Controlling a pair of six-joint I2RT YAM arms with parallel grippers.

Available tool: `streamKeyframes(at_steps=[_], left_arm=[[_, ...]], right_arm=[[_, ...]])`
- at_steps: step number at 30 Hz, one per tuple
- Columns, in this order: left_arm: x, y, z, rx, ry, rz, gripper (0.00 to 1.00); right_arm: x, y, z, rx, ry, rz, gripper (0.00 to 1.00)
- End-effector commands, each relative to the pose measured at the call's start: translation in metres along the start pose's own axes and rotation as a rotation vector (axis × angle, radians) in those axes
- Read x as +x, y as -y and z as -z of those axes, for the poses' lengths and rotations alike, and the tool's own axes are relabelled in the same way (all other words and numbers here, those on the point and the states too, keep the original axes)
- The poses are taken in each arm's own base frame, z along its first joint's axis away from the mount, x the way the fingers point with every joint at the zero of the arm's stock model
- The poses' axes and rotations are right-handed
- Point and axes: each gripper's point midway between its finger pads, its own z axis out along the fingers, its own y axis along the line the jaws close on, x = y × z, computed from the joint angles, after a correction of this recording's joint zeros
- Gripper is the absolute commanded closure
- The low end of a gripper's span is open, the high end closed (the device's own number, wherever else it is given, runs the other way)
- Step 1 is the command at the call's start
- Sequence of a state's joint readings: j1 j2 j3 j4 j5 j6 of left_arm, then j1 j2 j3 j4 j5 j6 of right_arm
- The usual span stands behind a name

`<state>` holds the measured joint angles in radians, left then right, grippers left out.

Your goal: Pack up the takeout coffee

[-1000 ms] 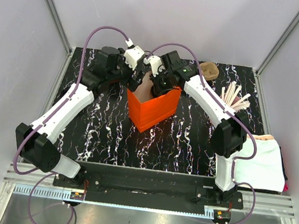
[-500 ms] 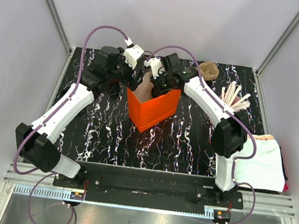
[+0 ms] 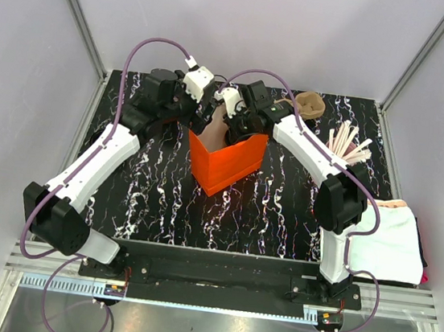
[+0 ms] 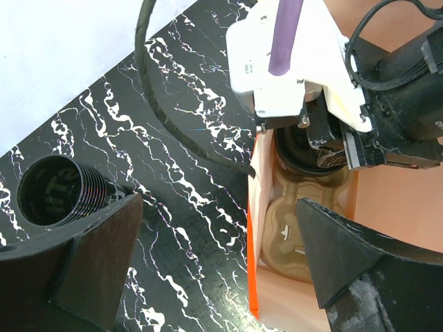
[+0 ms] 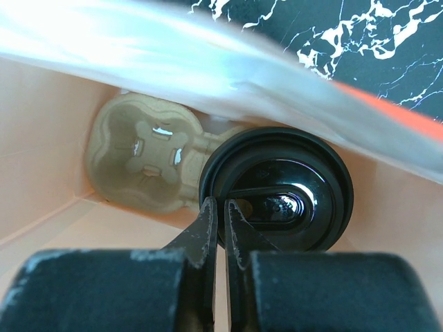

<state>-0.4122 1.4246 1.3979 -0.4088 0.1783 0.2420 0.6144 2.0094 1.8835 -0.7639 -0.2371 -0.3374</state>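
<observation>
The takeout coffee, a black cup with a round black lid, hangs inside the orange paper bag beside the free well of a brown pulp tray on the bag's floor. My right gripper reaches down into the bag, shut on the lid's rim, one finger inside it and one outside. In the left wrist view the coffee shows dark under the right wrist. My left gripper is open wide at the bag's back left, astride the bag's side wall, holding nothing.
A black ribbed round cup stands on the table left of the bag. At the back right are another pulp tray and a pink cup of white sticks. A white cloth lies at the right edge.
The right wrist has barely moved over the bag's mouth. Both grippers keep the same state, and the left arm has not moved.
</observation>
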Motion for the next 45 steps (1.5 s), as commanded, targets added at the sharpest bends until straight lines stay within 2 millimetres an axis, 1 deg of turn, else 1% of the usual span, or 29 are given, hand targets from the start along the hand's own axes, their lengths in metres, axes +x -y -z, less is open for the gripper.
streamKeyframes(at_steps=[1, 16, 22, 26, 30, 33, 34, 36, 37, 39, 41, 45], left_arm=[[-0.022, -0.007, 0.007, -0.03, 0.08, -0.006, 0.01], [-0.022, -0.007, 0.007, -0.029, 0.083, -0.01, 0.01], [-0.022, -0.007, 0.007, -0.029, 0.083, -0.01, 0.01], [-0.023, -0.007, 0.009, -0.031, 0.087, -0.012, 0.01], [-0.024, -0.007, 0.011, -0.031, 0.09, -0.013, 0.01], [-0.024, -0.007, 0.011, -0.033, 0.09, -0.013, 0.01], [-0.024, -0.006, 0.012, -0.032, 0.092, -0.013, 0.01], [-0.025, -0.007, 0.012, -0.035, 0.093, -0.012, 0.01], [-0.025, -0.007, 0.012, -0.032, 0.093, -0.012, 0.01], [-0.025, -0.006, 0.013, -0.032, 0.095, -0.013, 0.01], [-0.025, -0.006, 0.013, -0.031, 0.095, -0.013, 0.01], [-0.026, -0.006, 0.013, -0.031, 0.097, -0.014, 0.01]], right_arm=[[-0.019, 0.004, 0.016, 0.007, 0.078, 0.021, 1.0], [-0.012, 0.004, 0.011, 0.003, 0.057, 0.017, 1.0], [-0.013, 0.004, 0.012, 0.004, 0.06, 0.02, 0.99], [-0.013, 0.003, 0.012, 0.001, 0.061, 0.018, 0.94], [-0.014, 0.002, 0.014, 0.0, 0.062, 0.02, 0.82], [-0.014, 0.002, 0.015, -0.003, 0.064, 0.017, 0.77], [-0.014, 0.002, 0.015, -0.003, 0.064, 0.017, 0.72], [-0.015, 0.001, 0.017, -0.007, 0.068, 0.02, 0.68], [-0.015, 0.001, 0.017, -0.005, 0.067, 0.018, 0.64], [-0.017, 0.001, 0.018, -0.005, 0.072, 0.021, 0.6], [-0.017, 0.001, 0.02, -0.005, 0.073, 0.023, 0.53], [-0.024, 0.0, 0.029, 0.0, 0.094, 0.03, 0.45]])
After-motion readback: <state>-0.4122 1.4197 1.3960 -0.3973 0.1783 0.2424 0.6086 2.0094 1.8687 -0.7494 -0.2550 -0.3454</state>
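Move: The lidded coffee cup stands inside the bag right at the right fingertips, its middle some 3 cm ahead, 1 cm to the right and 5 cm below. The cup holder's empty well lies about 4 cm back, 5 cm left and 9 cm below that hand; the bag's middle is some 3 cm back, 2 cm left and 4 cm lower. From the left hand, the cup is about 4 cm ahead, 12 cm right and 17 cm down. The right hand stays almost in place at the cup's lid, then opens its shut fingers about halfway. ##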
